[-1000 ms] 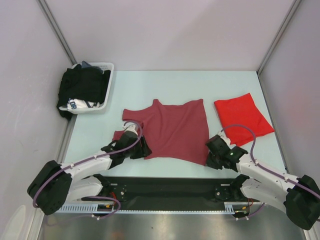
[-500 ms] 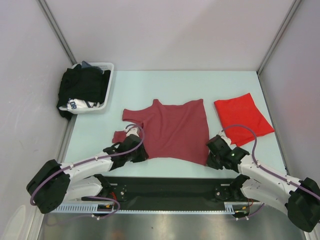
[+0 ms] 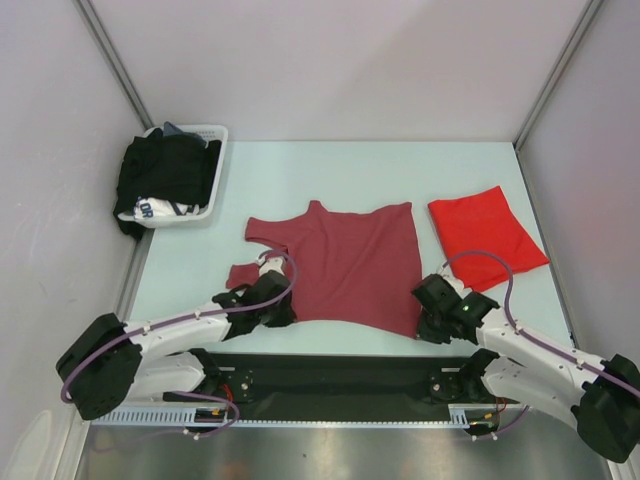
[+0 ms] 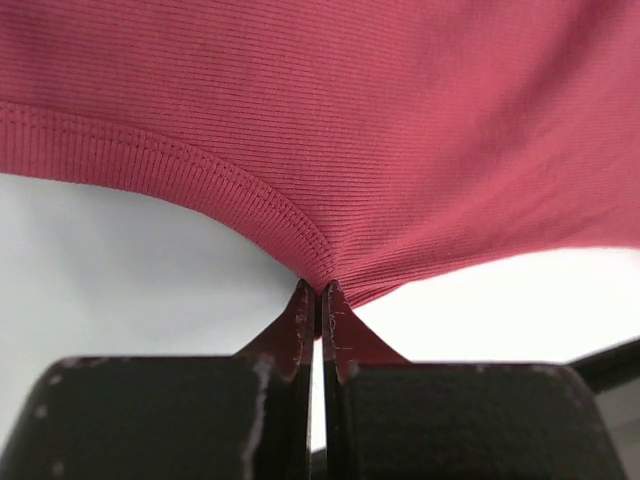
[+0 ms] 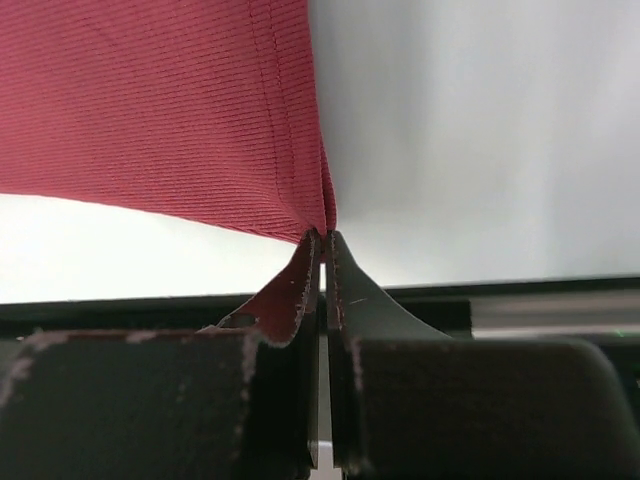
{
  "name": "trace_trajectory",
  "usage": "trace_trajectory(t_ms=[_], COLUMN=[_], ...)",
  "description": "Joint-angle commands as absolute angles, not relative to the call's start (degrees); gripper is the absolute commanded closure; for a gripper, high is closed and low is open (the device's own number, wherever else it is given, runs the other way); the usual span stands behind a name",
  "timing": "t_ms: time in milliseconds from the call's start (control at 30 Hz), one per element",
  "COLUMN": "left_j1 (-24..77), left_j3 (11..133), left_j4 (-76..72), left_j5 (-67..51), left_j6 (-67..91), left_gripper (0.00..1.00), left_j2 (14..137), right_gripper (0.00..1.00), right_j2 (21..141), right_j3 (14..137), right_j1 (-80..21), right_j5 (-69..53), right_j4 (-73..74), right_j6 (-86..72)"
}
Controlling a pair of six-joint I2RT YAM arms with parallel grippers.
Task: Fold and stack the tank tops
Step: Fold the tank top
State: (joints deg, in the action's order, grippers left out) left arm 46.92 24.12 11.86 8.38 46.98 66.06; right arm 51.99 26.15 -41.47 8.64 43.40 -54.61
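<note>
A dusty maroon tank top [image 3: 345,262] lies spread on the middle of the table, one strap end [image 3: 241,273] trailing off to its left. My left gripper [image 3: 278,308] is shut on its near underarm corner [image 4: 320,262]. My right gripper [image 3: 424,318] is shut on its near right hem corner [image 5: 318,205]. Both corners are pinched at the fingertips, and the cloth [image 5: 160,110] fans away from the jaws. A bright red tank top [image 3: 486,237] lies folded flat at the right side of the table, apart from both grippers.
A white basket [image 3: 213,135] at the back left holds black garments [image 3: 165,172] and a white cloth with dark lettering [image 3: 150,209]. Grey walls stand on the left, back and right. A black base rail [image 3: 330,378] runs along the near edge between the arm bases.
My left gripper slid toward the near edge to the tank top's near left corner and shut on it. The near side edge has shifted slightly toward the front. The right gripper stayed shut on its corner.
</note>
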Motion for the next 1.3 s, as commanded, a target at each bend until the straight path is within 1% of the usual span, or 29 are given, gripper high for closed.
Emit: trace_trajectory(t_ms=[0,133,233,367,400,533,800,1000,1267], left_j1=[49.5,52.3,52.6,52.5,52.3,47.8,41.3,37.5,34.7], left_j3=[22.6,20.9,21.1,25.0,27.7,34.3,42.4,45.9,49.7], left_j4=[18.0,17.6,17.8,22.2,23.4,27.3,27.2,26.2,25.1], left_j5=[5.9,4.7,4.5,6.1,6.7,6.1,2.2,0.8,0.4], left_j6=[47.4,49.7,50.2,49.0,47.7,43.5,38.2,36.1,33.8], left_gripper=[0.99,0.99,1.0,0.99,0.99,0.99,0.98,0.98,0.99], left_j2=[64.0,62.8,62.4,61.2,61.3,63.3,69.9,74.8,80.9], right_gripper=[1.0,0.99,0.99,0.99,0.99,0.99,1.0,1.0,1.0], right_j2=[51.9,50.0,49.9,51.6,51.9,54.9,60.5,66.6,74.6], right_j3=[29.7,31.0,31.6,33.6,34.1,36.7,41.3,45.3,50.0], right_j1=[-42.1,-42.1,-42.1,-42.0,-41.9,-40.1,-29.8,-23.9,-20.7], right_j5=[11.5,12.3,13.3,14.9,15.6,16.2,12.1,10.1,9.8], right_j4=[52.1,53.2,52.7,51.8,51.5,49.3,42.0,37.4,34.0], right_j6=[-55.5,-56.2,-57.0,-56.2,-55.8,-52.8,-43.3,-39.1,-37.0])
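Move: Each closed gripper already pinches the maroon tank top's near edge. From the left hand, the matching far underarm point lies about 35 cm ahead and 6 cm right, with the near strap part 12 cm ahead and 9 cm left. From the right hand, the far hem corner lies some 40 cm ahead and 2 cm right; the folded red tank top is about 29 cm ahead and 19 cm right. All lie around 2 cm lower. Forward and up over the rest of the maroon tank top, both arms carry its pinched near edge towards the far edge. The left first draws back about 3 cm, then lifts and swings forward, ending some 6 cm ahead of its start; the right goes out about 13 cm, rising 5 cm. Both grippers keep their hold. ##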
